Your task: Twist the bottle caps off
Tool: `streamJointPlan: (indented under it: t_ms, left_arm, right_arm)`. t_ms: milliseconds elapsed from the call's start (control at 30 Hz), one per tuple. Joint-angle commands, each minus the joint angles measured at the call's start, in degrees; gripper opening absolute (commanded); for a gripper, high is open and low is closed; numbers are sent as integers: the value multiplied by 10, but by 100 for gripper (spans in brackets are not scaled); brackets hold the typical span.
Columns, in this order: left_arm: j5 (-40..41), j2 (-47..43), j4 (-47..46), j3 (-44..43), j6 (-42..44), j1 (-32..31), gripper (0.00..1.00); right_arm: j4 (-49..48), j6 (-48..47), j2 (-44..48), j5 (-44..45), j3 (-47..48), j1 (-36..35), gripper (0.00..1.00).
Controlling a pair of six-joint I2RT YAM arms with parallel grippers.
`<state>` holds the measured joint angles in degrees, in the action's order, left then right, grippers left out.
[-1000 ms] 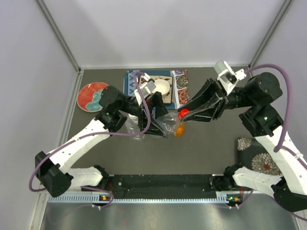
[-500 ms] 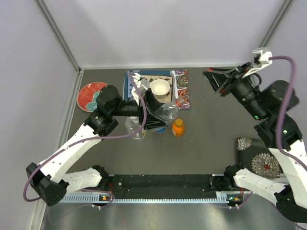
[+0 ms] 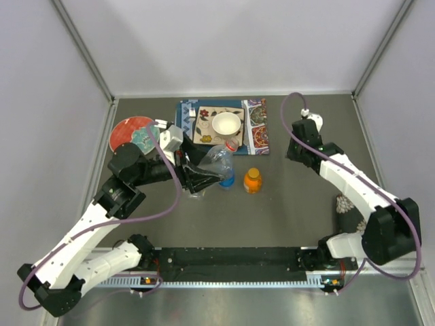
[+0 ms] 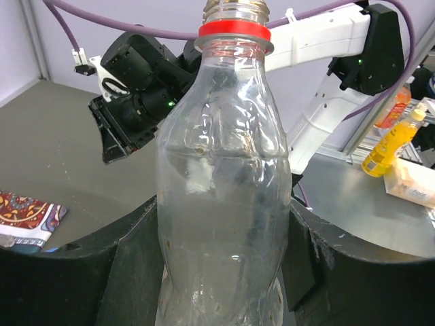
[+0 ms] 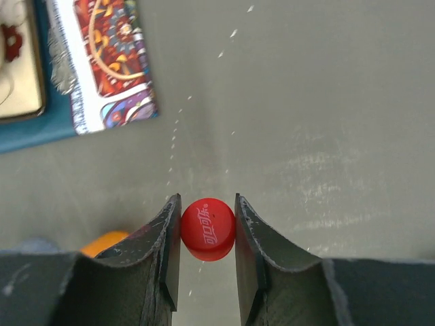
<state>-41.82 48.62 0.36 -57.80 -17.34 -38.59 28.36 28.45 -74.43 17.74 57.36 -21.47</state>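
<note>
My left gripper (image 3: 202, 178) is shut on the slim clear bottle (image 3: 219, 161), which it holds tilted above the table. In the left wrist view the bottle (image 4: 224, 170) stands between both fingers; its neck is open, with only a red ring (image 4: 234, 31) below the thread. My right gripper (image 5: 208, 227) is shut on the red cap (image 5: 208, 229) above bare table. From above, that gripper (image 3: 296, 148) points down right of the mat. The squat orange bottle (image 3: 252, 180) with its orange cap stands upright. A blue-tinted bottle (image 3: 227, 180) and a wide clear bottle (image 3: 194, 190) stand under my left gripper.
A white bowl (image 3: 226, 124) sits on patterned mats (image 3: 255, 126) at the back. A red plate (image 3: 129, 136) lies at the back left, a floral cloth (image 3: 359, 217) at the right. The mat's corner (image 5: 109, 68) shows in the right wrist view.
My right gripper came off the bottle's neck with the red cap, swung out right, then came down beside the mat. My left arm drew the bottle back to the left.
</note>
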Motion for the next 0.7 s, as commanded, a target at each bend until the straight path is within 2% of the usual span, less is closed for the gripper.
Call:
streamJointPlan:
  t_ms: [0, 333, 667]
  left_arm:
    - [32, -19, -6, 18, 8, -3, 29]
    - [49, -45, -5, 56, 4, -3, 29]
    - [51, -44, -5, 68, -6, -3, 29]
  right_arm:
    - [-61, 20, -71, 4, 6, 40, 0]
    - [-95, 32, -189, -12, 11, 62, 0]
    - [-95, 24, -258, -37, 30, 73, 0]
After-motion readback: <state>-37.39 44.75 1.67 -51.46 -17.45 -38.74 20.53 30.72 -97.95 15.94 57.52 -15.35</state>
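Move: The right hand, still pinching the red cap, is bound for bare table some 3 cm ahead, 2 cm to its right and 15 cm below. From that hand, the orange bottle stands about 13 cm left and 4 cm back, and the patterned cloth strip's middle lies about 16 cm ahead and 11 cm left, both roughly 12–15 cm lower. From the left hand, which holds the uncapped bottle, the bare table spot is roughly 23 cm ahead, 30 cm right and 40 cm below. Down goes the right hand, some 12 cm in all, slipping a little forward and right at first and then sinking almost straight towards the bare table beside the cloth strip; its fingers tip about 15 degrees further down and keep hold of the red cap. The left hand sinks a few centimetres as well, its grip on the uncapped bottle unchanged. ##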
